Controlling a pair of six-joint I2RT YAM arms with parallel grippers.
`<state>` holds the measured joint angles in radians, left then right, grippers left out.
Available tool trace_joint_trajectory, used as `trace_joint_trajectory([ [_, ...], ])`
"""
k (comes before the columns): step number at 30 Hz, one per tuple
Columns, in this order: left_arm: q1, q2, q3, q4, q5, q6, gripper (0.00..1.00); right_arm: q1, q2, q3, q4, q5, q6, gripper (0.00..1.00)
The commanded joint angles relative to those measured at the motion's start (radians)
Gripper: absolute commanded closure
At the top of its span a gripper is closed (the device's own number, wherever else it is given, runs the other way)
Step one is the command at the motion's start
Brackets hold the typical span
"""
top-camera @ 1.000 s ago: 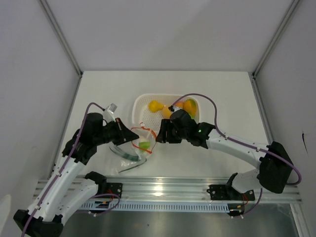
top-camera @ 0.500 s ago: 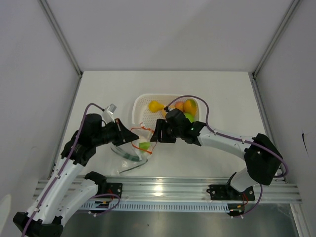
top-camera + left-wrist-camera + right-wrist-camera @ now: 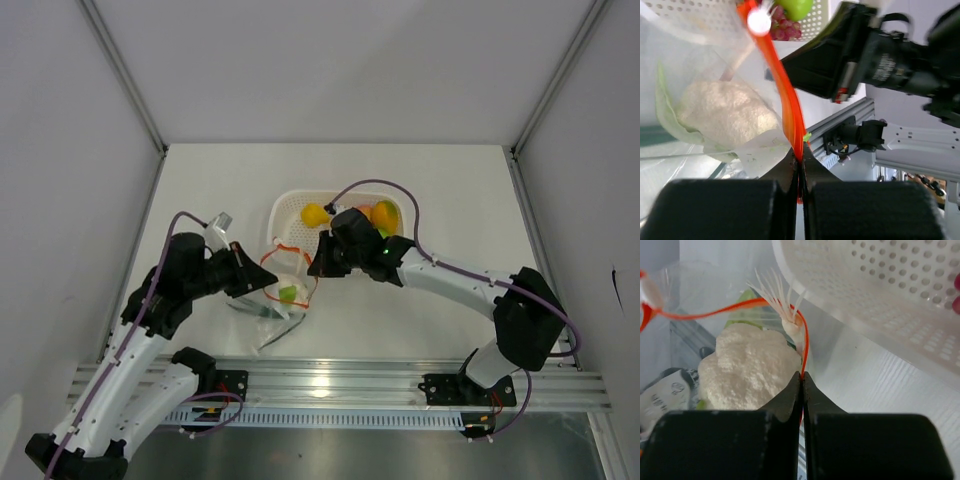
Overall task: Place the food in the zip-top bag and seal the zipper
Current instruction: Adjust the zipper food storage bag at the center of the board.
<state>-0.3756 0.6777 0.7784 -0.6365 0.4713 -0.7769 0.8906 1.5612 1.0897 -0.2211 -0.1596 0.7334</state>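
Observation:
The clear zip-top bag (image 3: 272,318) lies between my two arms, its mouth held up. My left gripper (image 3: 266,284) (image 3: 800,161) is shut on the left side of the red-orange zipper (image 3: 287,251) (image 3: 783,87). On the opposite side, the right gripper (image 3: 313,271) (image 3: 802,376) is shut on the zipper (image 3: 805,347). Inside the bag sit the white cauliflower (image 3: 725,114) (image 3: 751,367) and something green (image 3: 290,293). More food is in the white basket (image 3: 287,206): a lemon (image 3: 315,214), an orange (image 3: 386,212), a green apple (image 3: 796,7), dark grapes (image 3: 785,31).
The perforated basket's wall (image 3: 880,300) stands close behind the bag's mouth, to the right of the right fingers. The aluminium rail (image 3: 330,385) with both arm bases runs along the near table edge. Grey walls close in the table at left, right and back.
My right gripper has moved slightly left and back beside the bag's mouth and shut on the zipper. The mouth now stands stretched between both grippers. The left gripper kept its grip.

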Motion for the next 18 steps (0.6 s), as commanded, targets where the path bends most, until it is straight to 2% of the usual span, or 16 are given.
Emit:
trace_joint_trajectory([
  [1, -0.003, -0.017, 0.007, -0.031, -0.088, 0.028, 0.99, 0.024, -0.064, 0.13, -0.059, 0.089, -0.104, 1.0],
  [5, -0.003, -0.026, 0.036, -0.135, -0.262, 0.008, 0.99, 0.103, -0.087, 0.277, -0.153, 0.16, -0.196, 1.0],
  [8, -0.003, -0.041, 0.068, -0.155, -0.307, -0.019, 0.99, 0.163, -0.087, 0.302, -0.158, 0.16, -0.21, 1.0],
  [11, -0.003, -0.059, 0.033, -0.138, -0.35, -0.047, 0.99, 0.169, -0.064, 0.296, -0.149, 0.16, -0.213, 1.0],
  [14, 0.001, -0.006, 0.01, -0.114, -0.33, -0.038, 0.99, 0.166, -0.009, 0.329, -0.184, 0.185, -0.232, 1.0],
  [16, 0.003, 0.058, 0.045, -0.173, -0.307, -0.027, 0.99, 0.171, 0.0, 0.349, -0.195, 0.181, -0.241, 1.0],
  [18, 0.003, 0.059, 0.074, -0.201, -0.316, -0.025, 0.99, 0.182, -0.01, 0.366, -0.195, 0.189, -0.247, 1.0],
])
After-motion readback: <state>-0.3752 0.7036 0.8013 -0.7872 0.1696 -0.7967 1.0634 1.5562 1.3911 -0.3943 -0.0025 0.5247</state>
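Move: Each hand already pinches the rim of the zipper bag, whose mouth hangs open between them. The cauliflower inside lies from the right hand about 6 cm left, 2 cm back and some 8 cm below; the basket's middle is about 11 cm ahead and 5 cm to the right. From the left hand the cauliflower is about 4 cm right, 1 cm ahead and 15 cm down, the green stalks some 6 cm left, 3 cm back and 16 cm down. Keeping its shut fingers on the rim, the right hand hoists its side of the bag quickly by about 11 cm, swinging some 4 cm left and a little back and tilting nearly 20 degrees, then sinks back about 2 cm. The left hand keeps its pinch too and goes about 4 cm left while sinking 3 to 4 cm and edging forward, its wrist turning some 15 degrees counter-clockwise as its left side rises. ##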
